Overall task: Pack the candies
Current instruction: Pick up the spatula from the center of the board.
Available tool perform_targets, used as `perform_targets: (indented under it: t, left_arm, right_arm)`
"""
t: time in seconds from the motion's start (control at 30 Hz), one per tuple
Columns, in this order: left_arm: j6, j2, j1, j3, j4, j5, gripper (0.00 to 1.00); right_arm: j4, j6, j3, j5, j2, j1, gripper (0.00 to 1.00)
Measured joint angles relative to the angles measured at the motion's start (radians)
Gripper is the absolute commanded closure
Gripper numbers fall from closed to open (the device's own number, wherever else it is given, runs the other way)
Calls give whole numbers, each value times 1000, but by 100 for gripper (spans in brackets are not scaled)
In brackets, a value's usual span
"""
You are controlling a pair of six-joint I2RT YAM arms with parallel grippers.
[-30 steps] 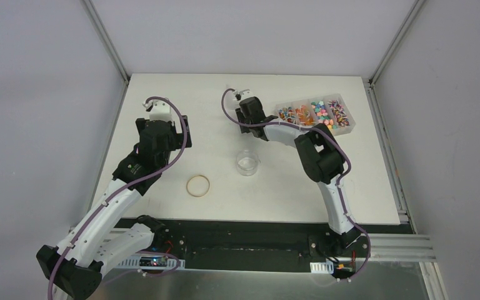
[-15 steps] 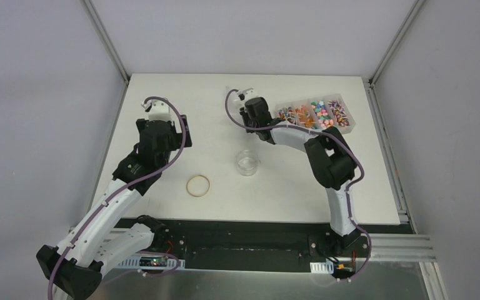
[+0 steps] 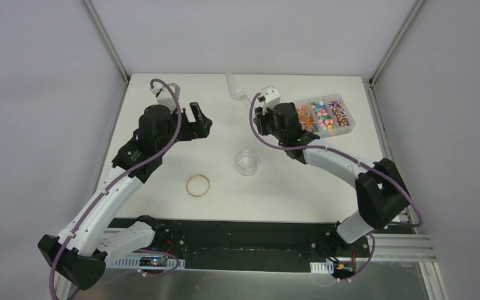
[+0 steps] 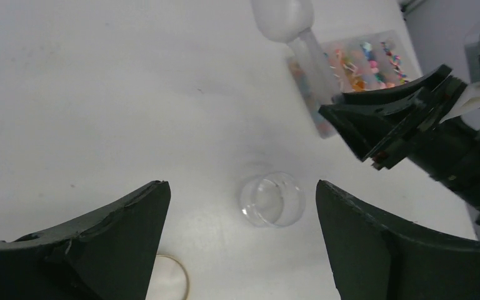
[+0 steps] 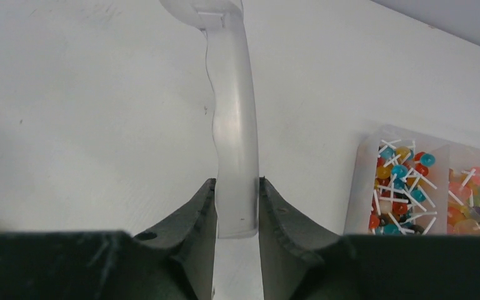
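The candies (image 3: 320, 114) are tiny multicoloured sweets in a clear divided tray (image 3: 344, 131) at the back right; the right wrist view shows them (image 5: 400, 181) in the tray (image 5: 357, 187) on its right side. My right gripper (image 3: 256, 107) is just left of the tray. It (image 5: 236, 187) is shut on the handle of a clear plastic scoop (image 5: 232, 119), whose bowl (image 3: 233, 85) points to the back. My left gripper (image 3: 200, 122) is open with nothing between its fingers. From its wrist view it (image 4: 240, 184) looks down on a clear empty cup (image 4: 272, 200).
The clear cup (image 3: 248, 163) stands mid-table, in front of the right gripper. A tan rubber-band ring (image 3: 198, 185) lies to its front left, also at the left wrist view's bottom edge (image 4: 170, 278). Frame posts and walls border the white table (image 3: 162, 200).
My right gripper has shut on the scoop's handle, and its wrist has shifted right toward the tray. My left gripper has swung right and now faces the table's middle.
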Motion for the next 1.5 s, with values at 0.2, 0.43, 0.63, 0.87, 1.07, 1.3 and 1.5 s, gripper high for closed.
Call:
perform_targets:
  t: [0.2,0.43,0.63,0.87,1.07,1.3,1.5]
  left_arm:
    - [-90,81,10,117,-2,201,8]
    - [-139,164,56,198,6,339,7]
    - [-182,226,96,197,8,440,8]
    - [-235,229,151,156,122,553,17]
    - [-268,229,151,110,207,629,26]
    - [-307,230,158,67,281,683,35]
    - [-353,247,168,19,355,711,47]
  right_arm:
    - [71,-26,-218,-64,-216,55,87]
    - [126,-53,-342,-128,-374,124,88]
    - [172,-74,-417,-162,-460,156,88]
    - [207,-74,-451,-194,-522,158,88]
    - [214,-78,-462,-197,-531,158,87]
    - [214,-80,-470,-205,-531,158,86]
    - [216,-80,-474,-209,-528,156,86]
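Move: The spatula's bowl lies about 23 cm ahead of the left gripper, 13 cm to its right and 5 cm below; the jar is 3 cm ahead, 17 cm right and 24 cm down. The right hand already holds the spatula's handle end; the left gripper is some 11 cm back, 20 cm left and 10 cm above it. From the right hand, the jar is 8 cm back, 3 cm left and the candy box 11 cm ahead, 18 cm right, both about 14 cm below. The left fingers partly close around the spatula's bowl and come to touch its sides, after moving about 8 cm right and slightly forward, rolling some 30 degrees left-side-down and turning clockwise. The right hand keeps its pinch on the handle, quickly draws back about 14 cm and rises slightly, swinging counter-clockwise and tipping up towards the left gripper, then stays nearly still. ##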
